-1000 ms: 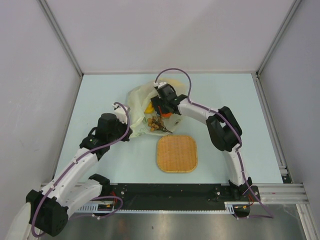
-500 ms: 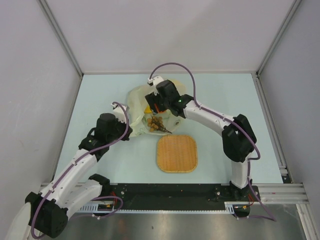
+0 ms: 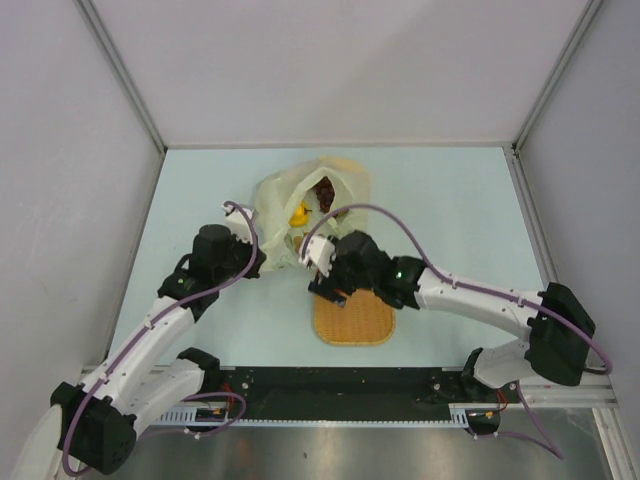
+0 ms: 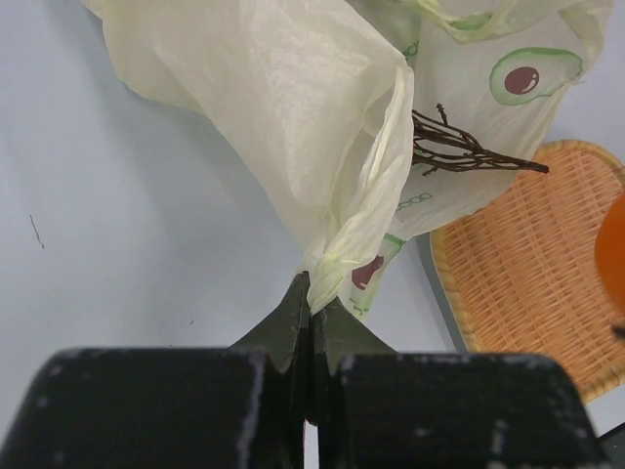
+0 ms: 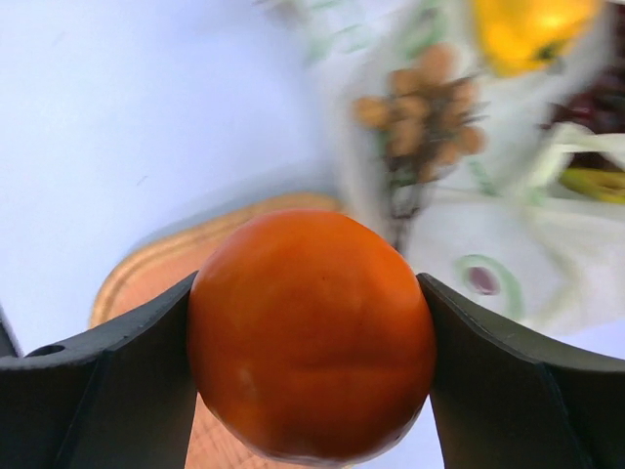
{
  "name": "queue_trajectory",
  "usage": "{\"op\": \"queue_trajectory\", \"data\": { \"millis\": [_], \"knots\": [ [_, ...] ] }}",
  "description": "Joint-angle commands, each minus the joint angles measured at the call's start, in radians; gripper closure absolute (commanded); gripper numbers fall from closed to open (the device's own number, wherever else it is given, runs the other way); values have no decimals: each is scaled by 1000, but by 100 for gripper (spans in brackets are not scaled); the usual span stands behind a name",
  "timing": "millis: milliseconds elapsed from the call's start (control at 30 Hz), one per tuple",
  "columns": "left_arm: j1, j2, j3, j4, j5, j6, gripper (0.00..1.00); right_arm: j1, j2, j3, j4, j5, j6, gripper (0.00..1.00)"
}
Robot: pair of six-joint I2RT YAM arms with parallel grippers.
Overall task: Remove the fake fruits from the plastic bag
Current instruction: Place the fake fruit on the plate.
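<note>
The pale yellow-green plastic bag [image 3: 283,200] lies at the table's middle back, its mouth toward the arms. My left gripper [image 4: 311,301] is shut on a twisted bag handle [image 4: 363,234] at the bag's left front. My right gripper [image 5: 311,337] is shut on a glossy orange [image 5: 311,332], which fills the space between the fingers above the woven mat's far-left edge, just in front of the bag. Inside the bag I see a yellow pepper-like fruit [image 3: 298,215], a dark red fruit [image 3: 325,192], a brown nut-like cluster [image 5: 425,107] and a bit of banana [image 5: 594,184].
The square woven orange mat [image 3: 358,325] lies in front of the bag, partly under my right gripper [image 3: 332,288]. Grey walls with metal rails close off the table on three sides. A black rail with the arm bases runs along the near edge.
My right arm has pulled back out of the bag toward the near side with the orange in it, and now hovers over the mat. The left gripper has stayed put on the handle.
</note>
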Motion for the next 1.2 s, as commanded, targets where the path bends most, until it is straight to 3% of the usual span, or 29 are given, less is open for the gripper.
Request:
{"op": "queue_trajectory", "data": {
  "millis": [0,200,633,700,733,767,867,1033,1067,1167],
  "knots": [
    [9,-44,45,40,17,-24,100,125,-52,-171,151,54,-129,100],
    [9,-101,33,12,14,-22,100,158,-2,-261,315,85,-161,100],
    [15,-165,-37,26,41,-53,100,84,119,-264,421,111,-177,99],
    [15,-164,-36,26,38,-52,100,78,139,-264,438,106,-177,94],
    [16,-162,-34,24,35,-52,100,76,142,-262,440,103,-178,90],
    [16,-161,-33,24,35,-52,100,76,150,-264,443,103,-177,78],
    [18,-165,-37,21,32,-47,100,67,168,-258,458,89,-161,57],
    [22,-173,-48,23,31,-47,100,61,193,-245,432,28,-140,36],
    [22,-175,-51,24,32,-47,100,58,195,-245,423,22,-134,27],
    [24,-175,-53,26,34,-47,100,53,193,-245,395,-35,-125,18]
  ]
}}
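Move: The right hand holds the orange fruit high over the far-left corner of the plate; the middle of the plate lies about 5 cm back and 5 cm to its right, some 15 cm below. In the open bag, the brown fruit bunch lies about 14 cm ahead and 3 cm left of this hand, and the yellow pepper about 23 cm ahead and 7 cm left, both low. From the left hand the plate is roughly 21 cm right and 6 cm back. Still clamping the orange fruit between its fingers, the right hand drops towards the plate, about 11 cm in all: first quickly down and back some 6 cm, then forward again about 5 cm while sinking slowly above the far-left corner. The fingers don't open. The left hand keeps its pinch on the bag's edge, lifts about 3 cm and settles slightly. ##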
